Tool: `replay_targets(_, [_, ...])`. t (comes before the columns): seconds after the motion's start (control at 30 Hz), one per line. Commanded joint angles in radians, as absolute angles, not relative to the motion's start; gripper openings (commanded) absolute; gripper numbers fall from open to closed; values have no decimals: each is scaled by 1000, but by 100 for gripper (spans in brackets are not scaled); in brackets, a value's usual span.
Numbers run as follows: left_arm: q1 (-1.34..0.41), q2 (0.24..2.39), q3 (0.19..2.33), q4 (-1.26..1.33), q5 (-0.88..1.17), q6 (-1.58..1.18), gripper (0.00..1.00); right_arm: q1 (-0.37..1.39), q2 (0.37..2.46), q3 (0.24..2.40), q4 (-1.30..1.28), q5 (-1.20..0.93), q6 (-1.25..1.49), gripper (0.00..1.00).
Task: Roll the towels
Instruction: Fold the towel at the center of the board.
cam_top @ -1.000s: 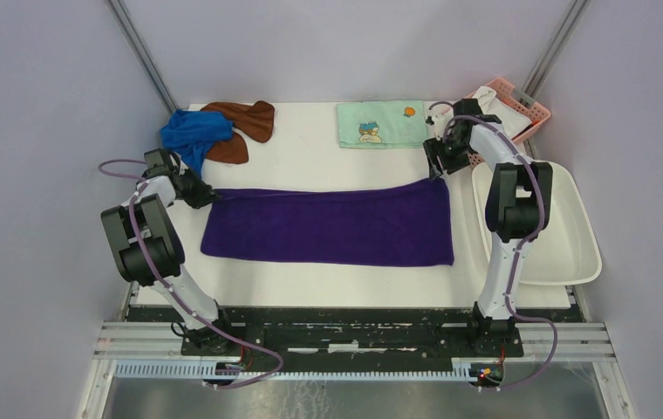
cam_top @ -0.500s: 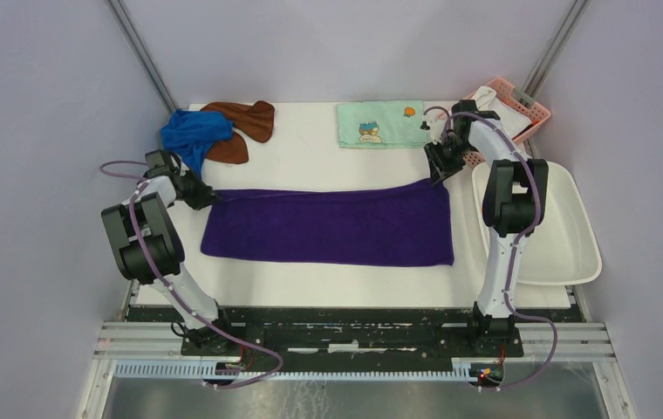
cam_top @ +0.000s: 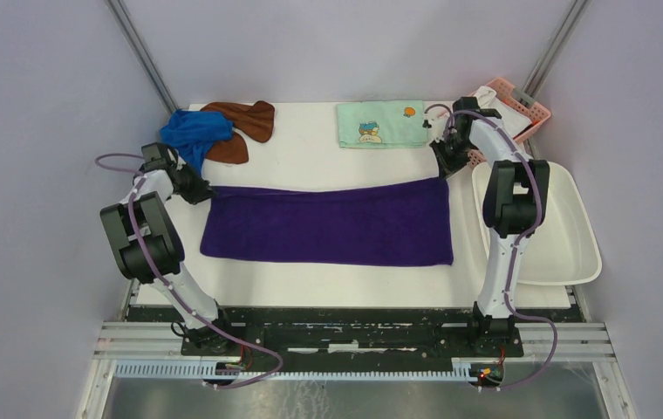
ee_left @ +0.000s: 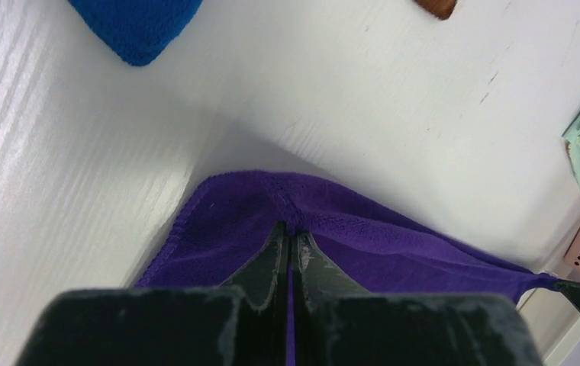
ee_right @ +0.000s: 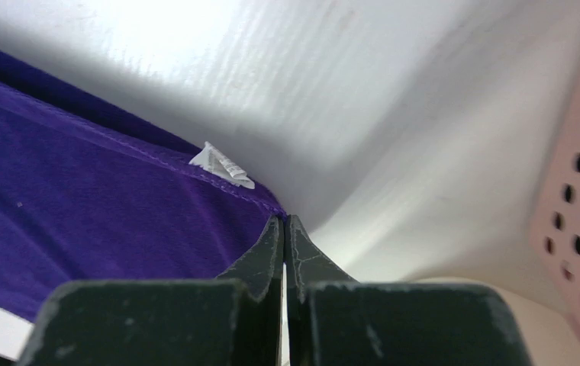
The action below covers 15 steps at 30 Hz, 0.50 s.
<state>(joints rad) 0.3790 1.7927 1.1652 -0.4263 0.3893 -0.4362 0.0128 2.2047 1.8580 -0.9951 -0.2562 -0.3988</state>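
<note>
The dark purple towel lies spread flat across the middle of the table. My left gripper is shut on its far left corner, with purple cloth pinched between the fingers at the left gripper tips. My right gripper is shut on the far right corner beside a white label; its tips pinch the hem of the purple cloth. The far edge sags slightly between the two grippers. A crumpled royal blue towel and a rust-brown towel lie at the far left.
A pale green cartoon-print towel lies flat at the far middle. A pink perforated basket holding a white cloth stands at the far right corner. A white tub sits along the right edge, beside the right arm.
The right gripper has closed on the purple towel's far right corner and shifted slightly farther back. The left gripper has also moved slightly back, holding its corner.
</note>
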Motion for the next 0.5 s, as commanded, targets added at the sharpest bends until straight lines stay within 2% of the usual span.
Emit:
replay_targets(0.0, [378, 1818, 1271, -443, 373, -421, 3, 10, 2088, 1840, -884, -142, -412, 1])
replay_targets(0.47, [378, 1993, 1535, -446, 471, -508, 3, 15, 2044, 1816, -726, -30, -429, 1])
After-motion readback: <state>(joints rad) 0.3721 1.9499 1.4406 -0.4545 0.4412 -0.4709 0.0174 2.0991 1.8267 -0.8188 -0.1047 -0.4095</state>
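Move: Both hands already hold the purple towel's far corners, just above the board; bare board for that edge lies some 7 cm ahead of the left hand and 5 cm ahead, 2 cm right, of the right. From the left hand the blue towel's middle is about 16 cm ahead, 6 cm left, the brown towel 18 cm ahead, 7 cm right. From the right hand the mint towel lies 16 cm ahead, 18 cm left, the pink basket 17 cm ahead, 15 cm right. With fingers kept shut on the purple towel's far corners, both hands draw the edge forward and up together: the left goes about 6 cm forward and 3 cm up towards the blue and brown towels, veering slightly left. The right rises and advances about equally, some 4 cm each, while drifting right to stretch the edge, and its wrist tilts some 15 degrees so the downward fingers swing forward towards the pink basket. ##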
